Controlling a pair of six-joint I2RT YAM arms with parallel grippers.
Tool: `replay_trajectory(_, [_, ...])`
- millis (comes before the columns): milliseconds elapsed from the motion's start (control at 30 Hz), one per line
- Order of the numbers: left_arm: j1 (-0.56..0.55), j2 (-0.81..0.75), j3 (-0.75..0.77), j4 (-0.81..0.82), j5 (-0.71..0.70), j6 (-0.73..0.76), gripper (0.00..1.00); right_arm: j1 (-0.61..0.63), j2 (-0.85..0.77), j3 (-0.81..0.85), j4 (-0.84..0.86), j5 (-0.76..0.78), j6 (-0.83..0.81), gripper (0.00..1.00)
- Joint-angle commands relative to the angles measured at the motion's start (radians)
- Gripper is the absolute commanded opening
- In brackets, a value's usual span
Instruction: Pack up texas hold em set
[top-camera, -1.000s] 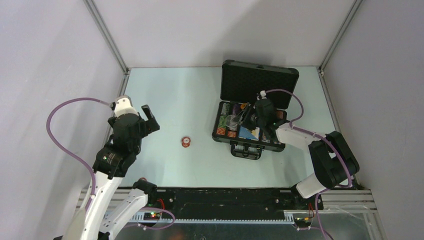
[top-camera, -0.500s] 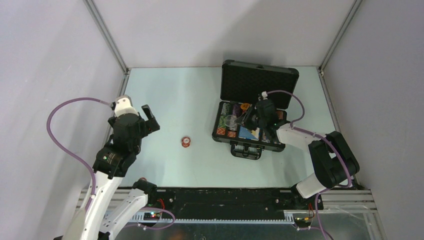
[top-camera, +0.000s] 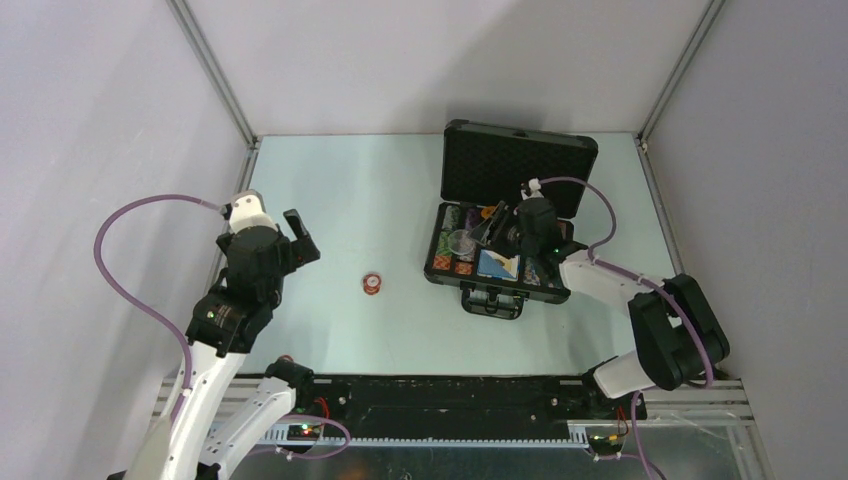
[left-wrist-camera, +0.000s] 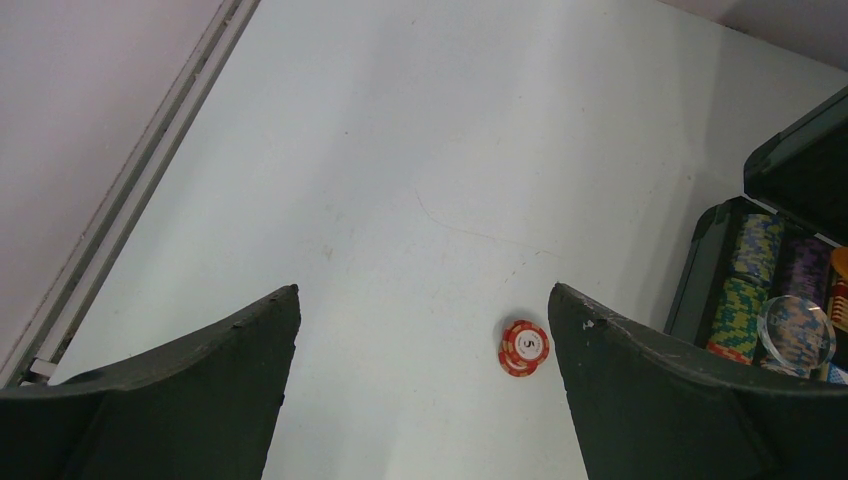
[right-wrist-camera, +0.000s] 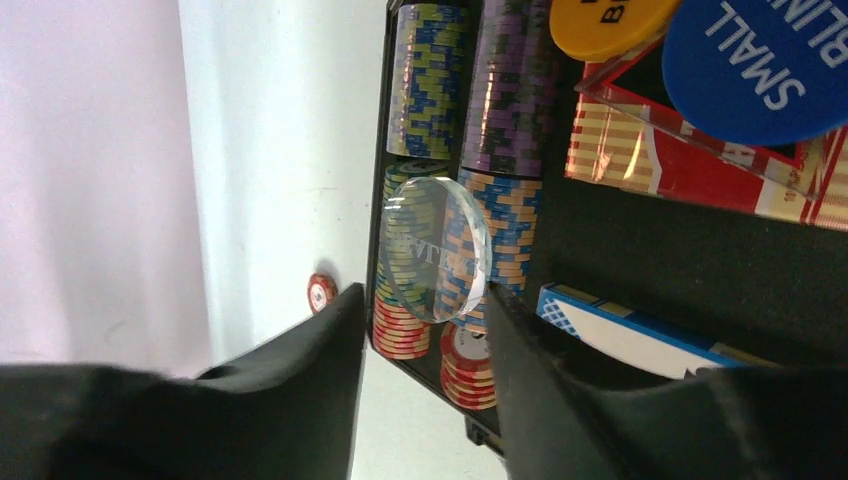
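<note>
The black case (top-camera: 519, 158) stands open at the back right, its foam-lined lid upright. Multicoloured chip rows (right-wrist-camera: 430, 80) fill its left side, and a clear round disc (right-wrist-camera: 436, 250) lies on them. A red-white card box (right-wrist-camera: 680, 165), a yellow disc (right-wrist-camera: 608, 20) and a blue disc (right-wrist-camera: 760, 70) sit further in. My right gripper (right-wrist-camera: 425, 300) (top-camera: 492, 228) hovers over the case, jaws partly open with the clear disc just beyond the fingertips and an empty gap between them. Small red-white chips (top-camera: 371, 284) (left-wrist-camera: 525, 347) lie stacked on the table. My left gripper (left-wrist-camera: 422, 300) (top-camera: 298, 238) hangs wide open above the table, left of them.
A blue-white card box (right-wrist-camera: 640, 335) lies in the near part of the case. The case handle (top-camera: 490, 303) points toward the arms. A metal frame rail (left-wrist-camera: 140, 190) runs along the table's left edge, and grey walls close in the back and sides.
My right gripper has shifted slightly right over the case, and its jaws narrowed and then widened again. The clear disc, the loose chips and the left arm have stayed put.
</note>
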Motion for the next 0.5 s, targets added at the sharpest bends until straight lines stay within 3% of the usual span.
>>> replay_trajectory(0, [0.006,0.001,-0.004,0.038,0.006,0.014,0.98,0.007,-0.045,-0.002,0.014,0.059,-0.046,0.6])
replay_trajectory(100, [0.006,0.002,-0.005,0.038,0.007,0.014,0.98,0.033,-0.027,0.064,-0.053,0.108,-0.099,0.89])
replay_trajectory(167, [0.006,0.003,-0.005,0.037,0.007,0.014,0.98,0.063,0.001,0.12,-0.124,0.142,-0.145,0.98])
replay_trajectory(467, [0.007,0.001,-0.004,0.038,0.01,0.014,0.98,0.132,0.133,0.259,-0.267,0.199,-0.188,0.99])
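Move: The clear disc on the chip rows lies about 4 cm to the right hand's left, level with it in reach, and some 5 cm below. The yellow button is about 7 cm ahead and 3 cm right, the blue-and-white card pack about 5 cm back and 5 cm right, both 6 to 8 cm lower. The idle left hand has the disc some 32 cm to its right, 9 cm ahead and 20 cm lower. Leftwards over the open case, after a brief start that hardly shifts it, the right hand goes about 3 cm towards the clear disc, staying at nearly the same height. Its fingers spread from under half open to fully open as the wrist rolls a little over ten degrees, left side sinking, which brings the disc into view between and beyond the tips; no grip on it yet. ##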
